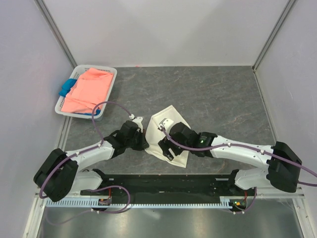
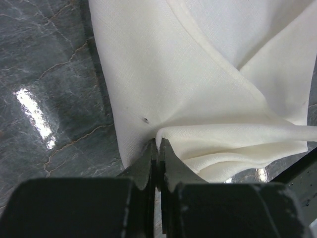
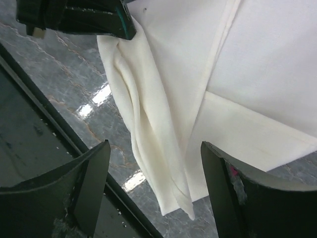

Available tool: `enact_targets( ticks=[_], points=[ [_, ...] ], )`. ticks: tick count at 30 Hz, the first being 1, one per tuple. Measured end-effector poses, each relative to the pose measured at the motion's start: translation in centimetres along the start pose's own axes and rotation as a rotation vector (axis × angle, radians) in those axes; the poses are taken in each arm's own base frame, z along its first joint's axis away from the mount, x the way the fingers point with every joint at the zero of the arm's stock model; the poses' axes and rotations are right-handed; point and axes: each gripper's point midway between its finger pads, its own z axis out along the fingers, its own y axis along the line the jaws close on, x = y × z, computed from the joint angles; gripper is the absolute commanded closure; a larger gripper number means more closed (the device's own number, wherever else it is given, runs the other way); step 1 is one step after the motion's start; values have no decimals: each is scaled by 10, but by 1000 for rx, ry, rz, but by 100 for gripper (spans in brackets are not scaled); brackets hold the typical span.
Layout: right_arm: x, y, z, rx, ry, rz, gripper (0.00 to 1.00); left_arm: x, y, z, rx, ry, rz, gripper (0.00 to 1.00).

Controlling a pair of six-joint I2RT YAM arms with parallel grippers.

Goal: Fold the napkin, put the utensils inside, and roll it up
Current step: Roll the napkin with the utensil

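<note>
The off-white napkin (image 1: 167, 120) lies crumpled and partly folded on the dark marbled table, between the two arms. My left gripper (image 1: 145, 143) is shut on a raised fold at the napkin's left edge; the left wrist view shows the jaws (image 2: 158, 145) pinched on the cloth (image 2: 208, 74). My right gripper (image 1: 166, 148) is open and hovers over the napkin's near corner; in the right wrist view its fingers (image 3: 154, 146) straddle the bunched cloth (image 3: 163, 114) without touching it. The left gripper's tip (image 3: 84, 17) shows there at the top left. The spoon is out of view.
A white basket (image 1: 110, 74) at the back left holds a salmon-pink cloth (image 1: 88, 89) and a blue cloth (image 1: 67, 88). A black rail (image 1: 163, 181) runs along the near table edge, close under the right gripper. Grey walls enclose three sides.
</note>
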Motion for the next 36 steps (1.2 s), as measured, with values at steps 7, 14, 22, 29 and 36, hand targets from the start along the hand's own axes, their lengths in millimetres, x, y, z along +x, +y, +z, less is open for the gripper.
enact_targets(
  ticks=[7,14,22,29,36],
  points=[
    [15,7,18,139,14,-138,17,2,-1,-1,8,13,-2,98],
    [44,10,39,207,102,-256,18,3,-1,-1,4,23,-3,98],
    [60,20,47,252,134,-337,23,3,-1,-1,-1,34,-5,98],
    [63,8,52,335,147,-332,48,4,-1,-1,-1,39,-6,98],
    [68,3,54,361,165,-326,94,5,-2,-1,7,48,-7,97]
  ],
)
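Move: Below the open right hand, about 9 cm down and 2 cm back, runs the napkin's near fold. Its left end is in the left gripper, some 11 cm to the right hand's left and 4 cm ahead. The napkin's near right corner sits about 6 cm right and 4 cm back from the right hand, and its flat part centres 10 cm ahead. From the left hand, the part of the fold to be gripped is about 11 cm right and 6 cm back. Sinking about 8 cm onto the napkin's near fold, the right hand draws back some 3 cm, then eases about 1 cm forward. Its wrist turns roughly 30 degrees, so the fingers point less to the left and more forward. Low down, the open fingers close and pinch the fold, while the left hand stays in place and keeps its pinch on the fold's left end. ##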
